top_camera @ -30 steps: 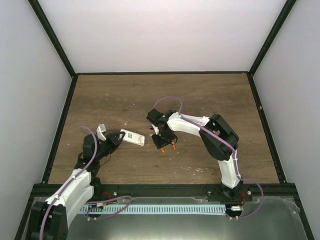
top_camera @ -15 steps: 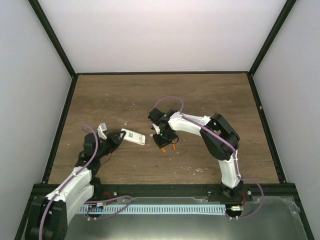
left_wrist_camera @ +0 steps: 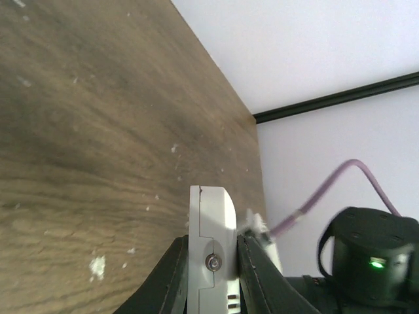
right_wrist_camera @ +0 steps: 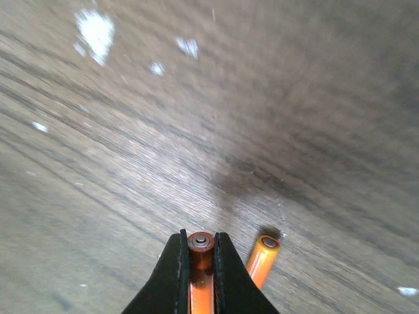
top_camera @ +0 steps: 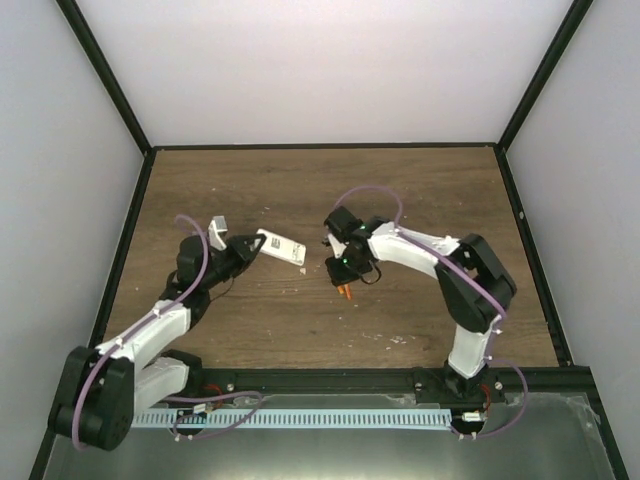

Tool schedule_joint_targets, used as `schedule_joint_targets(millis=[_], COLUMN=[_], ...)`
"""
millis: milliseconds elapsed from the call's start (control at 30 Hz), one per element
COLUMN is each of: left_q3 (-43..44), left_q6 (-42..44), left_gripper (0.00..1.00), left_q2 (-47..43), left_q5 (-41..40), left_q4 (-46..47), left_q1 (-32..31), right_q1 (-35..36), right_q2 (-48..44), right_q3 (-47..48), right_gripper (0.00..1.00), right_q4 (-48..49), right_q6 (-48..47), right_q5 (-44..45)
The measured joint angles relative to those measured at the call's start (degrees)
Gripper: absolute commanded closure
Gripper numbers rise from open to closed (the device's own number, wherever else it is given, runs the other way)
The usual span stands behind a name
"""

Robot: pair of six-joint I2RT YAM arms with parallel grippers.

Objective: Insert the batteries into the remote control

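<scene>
My left gripper (top_camera: 260,244) is shut on the white remote control (top_camera: 284,247) and holds it out toward the table's middle. In the left wrist view the remote control (left_wrist_camera: 211,229) stands edge-on between the two black fingers (left_wrist_camera: 171,275) of that gripper (left_wrist_camera: 211,265). My right gripper (top_camera: 343,274) is to the right of it, apart, pointing down at the wood. Its jaws (right_wrist_camera: 201,261) are shut on one orange battery (right_wrist_camera: 201,247), end cap facing the camera. The other orange battery (right_wrist_camera: 262,260) lies on the table just right of the held one.
The brown wooden table (top_camera: 400,190) has scattered white specks (right_wrist_camera: 95,29). A black frame (top_camera: 325,146) and pale walls close it in at the back and sides. The right arm's black wrist with a green light (left_wrist_camera: 370,261) shows beyond the remote control.
The right gripper closed on one battery and shifted right. The left arm swung the remote control up and to the right, farther from the table's front edge.
</scene>
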Motion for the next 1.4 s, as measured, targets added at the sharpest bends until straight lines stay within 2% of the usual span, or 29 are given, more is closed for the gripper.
schedule_joint_targets(millis=[267,467,667,967,1400], left_q3=[7.1,8.2,8.2,7.6,4.4], left_q6=[-2.3,-5.9,-7.2,-10.4,-12.7], left_gripper=[1.00,1.00,1.00,1.00,1.00], left_q2=[10.6,16.1,16.4,18.5,16.2], left_q5=[-0.2,-1.6,-4.9,-7.8,-10.6], left_q4=[8.4,17.6,22.7,29.5,31.2], left_q1=[-1.8,-5.4,-9.6,-11.8,-12.2], right_q1=[-3.0,-4.5,-4.8,-4.9,-5.1], right_q2=[-15.2,-22.8,-26.8,-29.3,-34.0], right_q3=[-0.6,-1.7,-4.9,-7.9,-12.1], right_gripper=[0.99,0.99,0.99,0.99,0.99], right_q4=[7.7,13.6,18.2,23.9,31.9], right_q6=[0.9,2.5,5.3,8.7,11.7], right_q5=[-1.5,-3.6,-5.1,-5.7,1.7])
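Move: The right hand, already pinching one battery just off the table, is bound for the remote control held in the left fingers: its middle is about 16 cm to the left, 7 ahead and 9 higher. The other battery lies about 3 cm right of the right hand, 1 ahead and 2 below. From the left hand the remote's middle is roughly 6 cm right, 1 back and 3 below. Right hand lifts its battery 22 cm, tilting towards the remote; left hand carries the remote right and up. ##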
